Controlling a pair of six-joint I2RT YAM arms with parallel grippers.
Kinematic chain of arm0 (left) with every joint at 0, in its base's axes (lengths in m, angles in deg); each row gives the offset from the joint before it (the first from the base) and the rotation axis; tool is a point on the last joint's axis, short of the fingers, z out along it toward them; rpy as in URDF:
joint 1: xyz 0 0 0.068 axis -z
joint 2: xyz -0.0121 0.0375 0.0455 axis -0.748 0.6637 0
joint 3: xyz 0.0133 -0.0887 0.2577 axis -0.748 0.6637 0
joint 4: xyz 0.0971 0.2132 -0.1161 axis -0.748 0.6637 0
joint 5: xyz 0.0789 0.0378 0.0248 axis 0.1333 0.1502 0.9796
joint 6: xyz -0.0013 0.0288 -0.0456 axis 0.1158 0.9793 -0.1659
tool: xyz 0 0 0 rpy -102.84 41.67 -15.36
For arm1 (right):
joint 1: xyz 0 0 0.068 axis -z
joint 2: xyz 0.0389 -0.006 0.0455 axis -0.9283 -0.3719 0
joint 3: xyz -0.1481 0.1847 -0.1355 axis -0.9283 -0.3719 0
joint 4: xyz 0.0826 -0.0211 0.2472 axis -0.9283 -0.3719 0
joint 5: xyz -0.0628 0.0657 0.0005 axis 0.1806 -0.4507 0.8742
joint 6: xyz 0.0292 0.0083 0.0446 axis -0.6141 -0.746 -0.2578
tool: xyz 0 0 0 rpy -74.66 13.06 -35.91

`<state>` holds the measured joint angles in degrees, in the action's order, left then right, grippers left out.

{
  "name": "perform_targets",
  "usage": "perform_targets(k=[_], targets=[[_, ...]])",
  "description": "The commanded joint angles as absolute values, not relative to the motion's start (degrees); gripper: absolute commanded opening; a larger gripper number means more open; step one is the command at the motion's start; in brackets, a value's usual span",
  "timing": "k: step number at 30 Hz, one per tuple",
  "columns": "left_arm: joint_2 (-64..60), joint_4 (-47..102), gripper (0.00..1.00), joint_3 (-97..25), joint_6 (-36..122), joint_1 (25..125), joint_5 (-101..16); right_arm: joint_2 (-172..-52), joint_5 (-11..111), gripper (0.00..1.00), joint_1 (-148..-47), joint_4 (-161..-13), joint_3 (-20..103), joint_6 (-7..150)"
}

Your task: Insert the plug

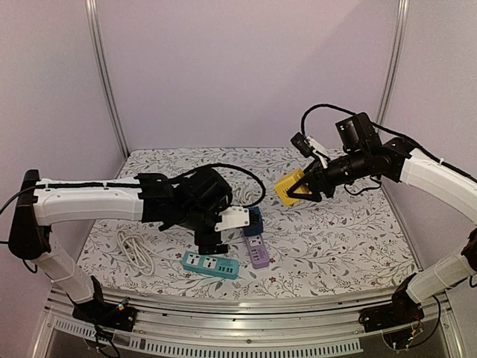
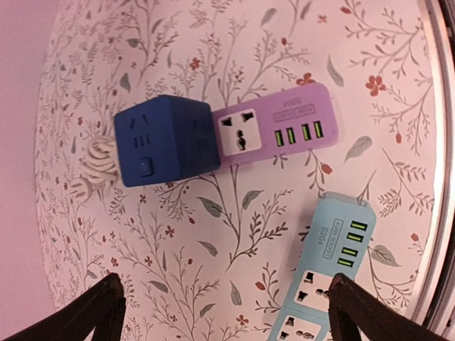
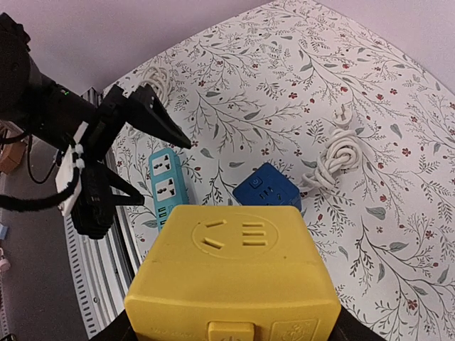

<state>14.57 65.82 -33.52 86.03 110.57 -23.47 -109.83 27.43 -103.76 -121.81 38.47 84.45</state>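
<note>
My right gripper [image 1: 304, 190] is shut on a yellow cube socket [image 3: 234, 263] and holds it in the air over the right half of the table. My left gripper [image 2: 226, 284] hangs open, with nothing between its fingers, over bare tablecloth beside a light-blue power strip [image 2: 330, 273]. A blue cube socket [image 2: 165, 139] lies against a purple power strip [image 2: 274, 131]. A white coiled cable with its plug [image 3: 338, 150] lies next to the blue cube; the left arm partly hides it in the top view.
A second white coiled cable [image 1: 134, 250] lies at the table's left front. The light-blue strip [image 1: 211, 264] and purple strip [image 1: 257, 252] sit near the front edge. A metal rail [image 1: 246, 302] borders the table [image 1: 335, 239] there.
</note>
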Motion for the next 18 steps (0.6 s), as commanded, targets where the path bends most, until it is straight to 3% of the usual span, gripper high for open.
perform_targets(k=[1,6,10,18], targets=[[7.4,60.5,0.99,-29.5,67.2,111.3,-13.4,-110.8,27.2,0.00,-103.5,-117.2,37.8,85.2],[0.4,67.0,1.00,-28.0,39.8,109.0,0.2,-112.4,25.8,0.00,-103.4,-114.7,37.9,84.2],[-2.3,83.1,0.99,-29.4,14.7,99.1,-2.5,-113.5,25.1,0.00,-103.4,-113.2,37.5,83.4],[-6.8,97.9,0.99,-21.8,-8.8,90.9,-7.4,-115.1,23.9,0.00,-103.4,-111.9,37.0,82.2]])
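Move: The teal power strip I have already let go of lies under my open left hand, some 12 cm below, 4 cm back and 3 cm left. The white cord coil is 25 cm left and 2 cm ahead; the blue plug, on the purple strip, 10 cm right, 9 cm ahead, 8 cm lower. From my right hand, holding the yellow plug, the teal strip is about 27 cm left, 9 cm back, 24 cm below, the blue plug 17 cm left, 3 cm ahead. I swing my empty left hand about 20 cm left, away from the teal strip towards the white cord coil, arching up some 7 cm and sinking halfway again while the wrist turns nearly 90 degrees counter-clockwise, fingers staying wide open. My right hand keeps its grip on the yellow plug and eases 2 to 3 cm left and forward, dipping slightly. ##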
